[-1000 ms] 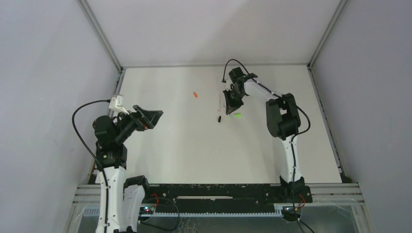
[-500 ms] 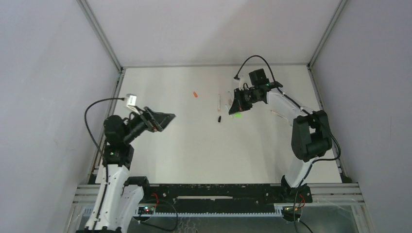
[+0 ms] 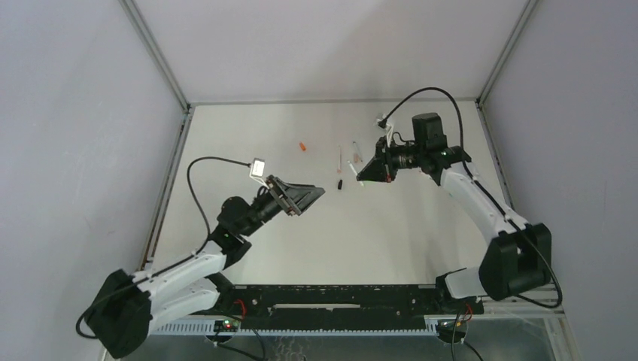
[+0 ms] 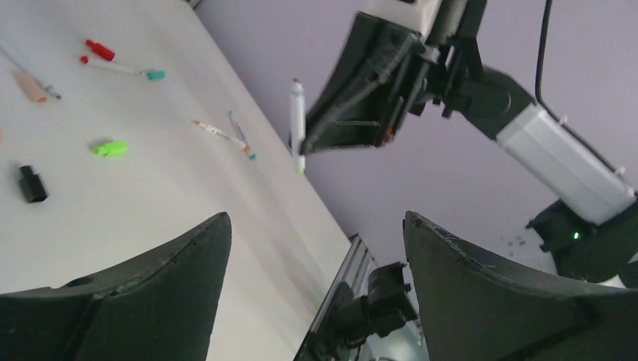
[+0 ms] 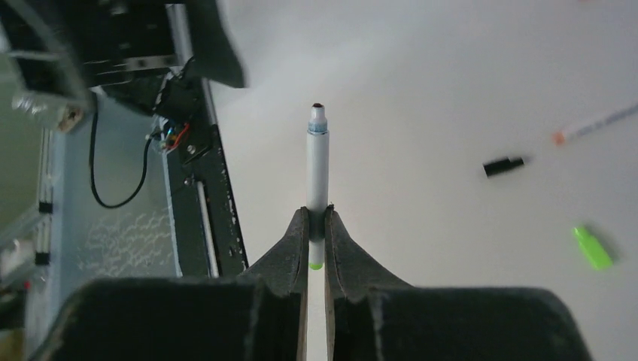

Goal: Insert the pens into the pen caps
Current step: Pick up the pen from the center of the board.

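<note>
My right gripper is shut on a white pen near its green end, and the uncapped tip points away from the wrist. This held pen hangs in the air above the table. A green cap and a black cap lie on the table below it. My left gripper hovers open and empty at mid-table, pointing toward the right gripper. An orange cap lies farther back. The left wrist view also shows a teal-ended pen and a red cap lying flat.
A thin pen lies just behind the black cap, and two more thin pens lie near the right gripper. Grey walls close the table on three sides. The black base rail runs along the near edge.
My right gripper has lifted the green-ended pen off the table. My left arm has stretched from the left edge toward mid-table, its jaws staying wide.
</note>
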You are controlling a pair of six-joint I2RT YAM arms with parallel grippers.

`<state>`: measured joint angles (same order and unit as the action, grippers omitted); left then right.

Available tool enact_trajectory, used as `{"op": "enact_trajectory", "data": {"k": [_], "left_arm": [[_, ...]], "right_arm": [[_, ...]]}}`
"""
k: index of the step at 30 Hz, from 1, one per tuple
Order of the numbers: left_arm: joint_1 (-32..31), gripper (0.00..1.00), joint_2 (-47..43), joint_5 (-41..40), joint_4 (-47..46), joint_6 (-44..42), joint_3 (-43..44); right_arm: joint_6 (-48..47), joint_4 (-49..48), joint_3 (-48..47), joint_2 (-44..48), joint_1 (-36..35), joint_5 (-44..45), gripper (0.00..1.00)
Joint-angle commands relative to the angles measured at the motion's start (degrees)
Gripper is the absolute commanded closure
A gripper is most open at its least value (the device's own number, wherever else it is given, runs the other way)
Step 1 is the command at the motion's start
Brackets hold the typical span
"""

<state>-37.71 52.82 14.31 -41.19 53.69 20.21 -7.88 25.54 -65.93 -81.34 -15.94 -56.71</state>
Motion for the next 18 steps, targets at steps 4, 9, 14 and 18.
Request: {"op": "enact_trajectory", "data": {"k": [4,9,14,18], "left_arm": [[-6.1,0.18,10.5,-8.5,-22.4,0.1,1.8],[-9.4,0.27,16.0,-11.0,-27.2,-2.3,4.6],[-11.6,0.33,20.4,-11.9,-28.6,-3.4,7.2],[-12.6,0.40,23.4,-11.6,-31.7,-3.4,8.4]], "right_arm": [[-12.5,-1.7,3.4,7.1,-1.8,-11.7,1.00],[-12.8,-1.1,3.4,7.8,-3.1,-14.3,1.00],[-12.5,-1.0,3.4,7.4,-4.7,-14.9,1.00],[-12.6,-1.0,3.5,7.1,-5.7,-14.9,1.00]]}}
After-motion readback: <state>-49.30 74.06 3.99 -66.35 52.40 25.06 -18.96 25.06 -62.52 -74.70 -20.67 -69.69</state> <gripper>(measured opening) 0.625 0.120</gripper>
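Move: The right hand already grips the white pen near its green end, nib end pointing forward. The pen's middle lies about 9 cm ahead of the wide-open left gripper, 12 cm to its right and 3 cm lower. From the right hand the left gripper is some 13 cm left, 7 cm back and 3 cm up; on the table some 20 cm below it are the black cap, 4 cm ahead and 5 cm left, and the green cap, 6 cm ahead and 4 cm right. The left hand reaches about 6.5 cm to the right towards the pen held in the air, rising a little at the end, and narrows its wide-open fingers by roughly a third without shutting on anything. Meanwhile the right hand keeps its pinch on the pen and carries it back some 6.5 cm while rising about 3 cm and easing a little left, turning nearly 20 degrees counter-clockwise so the nib end swings round towards the left gripper's open fingers. ##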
